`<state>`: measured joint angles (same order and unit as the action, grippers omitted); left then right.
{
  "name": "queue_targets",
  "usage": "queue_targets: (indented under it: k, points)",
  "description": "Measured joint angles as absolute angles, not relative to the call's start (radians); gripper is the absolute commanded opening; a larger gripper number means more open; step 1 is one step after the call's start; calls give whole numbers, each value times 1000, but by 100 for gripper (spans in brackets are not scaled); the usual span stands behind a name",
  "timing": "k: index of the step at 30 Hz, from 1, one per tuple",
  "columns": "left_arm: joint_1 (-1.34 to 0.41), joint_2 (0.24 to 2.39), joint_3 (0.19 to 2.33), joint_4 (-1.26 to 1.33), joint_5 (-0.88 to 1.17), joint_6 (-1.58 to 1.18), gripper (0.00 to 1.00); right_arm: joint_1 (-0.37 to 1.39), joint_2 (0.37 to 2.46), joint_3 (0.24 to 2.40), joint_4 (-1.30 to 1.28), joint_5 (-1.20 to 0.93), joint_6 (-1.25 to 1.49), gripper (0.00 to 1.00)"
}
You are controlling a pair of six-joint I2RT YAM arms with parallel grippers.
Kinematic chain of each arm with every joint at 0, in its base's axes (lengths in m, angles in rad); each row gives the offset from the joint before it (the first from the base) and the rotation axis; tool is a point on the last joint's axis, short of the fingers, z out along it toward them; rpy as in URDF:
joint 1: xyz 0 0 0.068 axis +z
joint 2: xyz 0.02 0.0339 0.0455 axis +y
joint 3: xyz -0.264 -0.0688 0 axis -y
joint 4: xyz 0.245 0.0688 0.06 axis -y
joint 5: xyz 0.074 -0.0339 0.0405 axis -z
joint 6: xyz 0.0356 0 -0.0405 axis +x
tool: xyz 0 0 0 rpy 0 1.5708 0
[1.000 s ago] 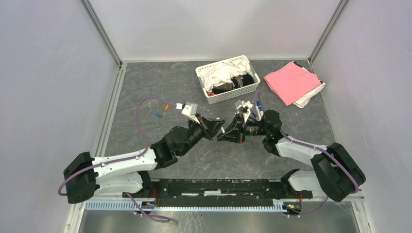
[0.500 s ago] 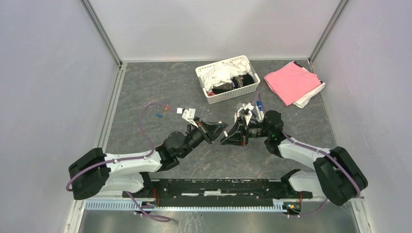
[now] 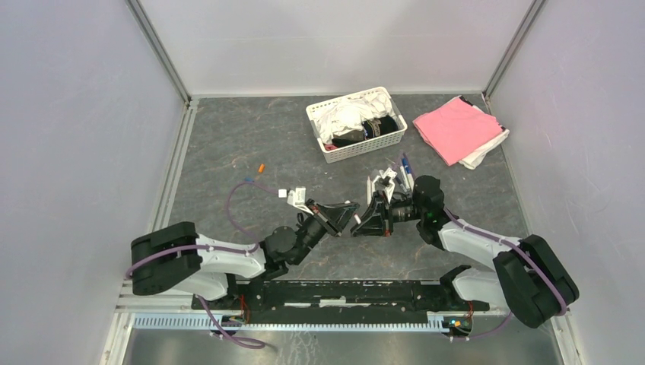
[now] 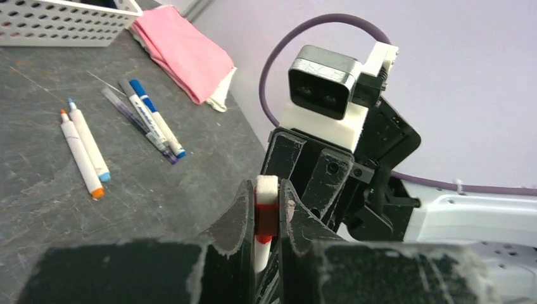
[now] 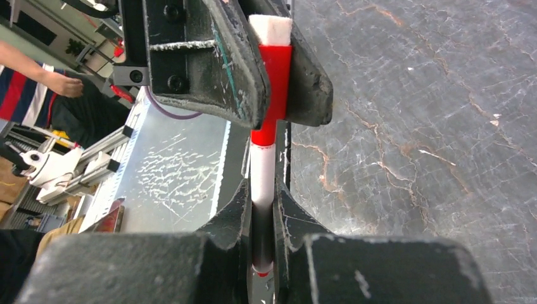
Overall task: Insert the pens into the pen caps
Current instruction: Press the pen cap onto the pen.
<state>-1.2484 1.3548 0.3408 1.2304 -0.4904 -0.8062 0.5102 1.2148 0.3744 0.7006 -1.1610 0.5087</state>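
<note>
My two grippers meet tip to tip at the middle of the table. The left gripper (image 3: 348,207) (image 4: 266,190) is shut on a red pen cap (image 4: 266,216) (image 5: 274,79) with a white end. The right gripper (image 3: 362,223) (image 5: 261,199) is shut on the white barrel of a red-ended pen (image 5: 262,174), whose end sits inside that cap. Several other pens (image 3: 403,170) lie loose behind the right arm: an orange-tipped one (image 4: 79,155), a light blue one (image 4: 88,140), a blue one (image 4: 155,123) and a dark one (image 4: 136,123). An orange cap (image 3: 261,167) lies at the left.
A white basket (image 3: 365,147) (image 4: 63,28) with cloths and a dark thing stands at the back. Folded pink cloth (image 3: 455,128) (image 4: 183,54) lies at the back right. The left arm's purple cable (image 3: 236,199) loops over the table. A black rail (image 3: 342,293) runs along the near edge.
Both grippers, still joined at the pen and cap, have shifted slightly toward the near edge. The left arm has folded back and its cable loop has moved over where a blue cap lay.
</note>
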Motion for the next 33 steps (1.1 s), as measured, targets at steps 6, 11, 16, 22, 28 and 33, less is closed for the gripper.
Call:
queue_targets:
  k: [6,11,16,22,28,33]
  points:
    - [-1301,1358,483,1007,-617,-758,2,474,1183,369,691,-1182,500,0]
    - [-1305,1412,493,1017,-617,-767,2,467,1180,369,615,-1187,467,0]
    - [-1322,1446,491,1027,-613,-792,2,459,1179,369,516,-1217,441,0]
    - [-1333,1406,451,1061,-561,-818,2,454,1151,369,471,-1263,413,0]
    - [-1338,1394,455,1014,-535,-859,2,453,1136,371,392,-1282,356,0]
    - [-1357,1390,496,854,-556,-893,2,450,1132,376,241,-1253,262,0]
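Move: The white pen for the red cap in the left hand is gripped in the right hand, its middle about 4 cm below, 3 cm behind and 2 cm right of the left hand. On the table, some 19 cm below the left hand, lie the orange pen about 14 cm ahead and 6 cm right, and the light-blue pen 16 cm ahead and 8 cm right. From the right hand, the red cap is about 5 cm above, 4 cm ahead and 2 cm left. The red cap, already on the upper end of the white pen, is still pinched in the left fingers and goes about 6 cm right, down and back, drifting right first and sinking mostly in two later dips. The right hand keeps the barrel and travels the same way by some 5 cm, so the left hand closes on it by roughly 1 cm; the wrists tilt opposite ways, 10 to 15 degrees each. Both grips stay shut. ##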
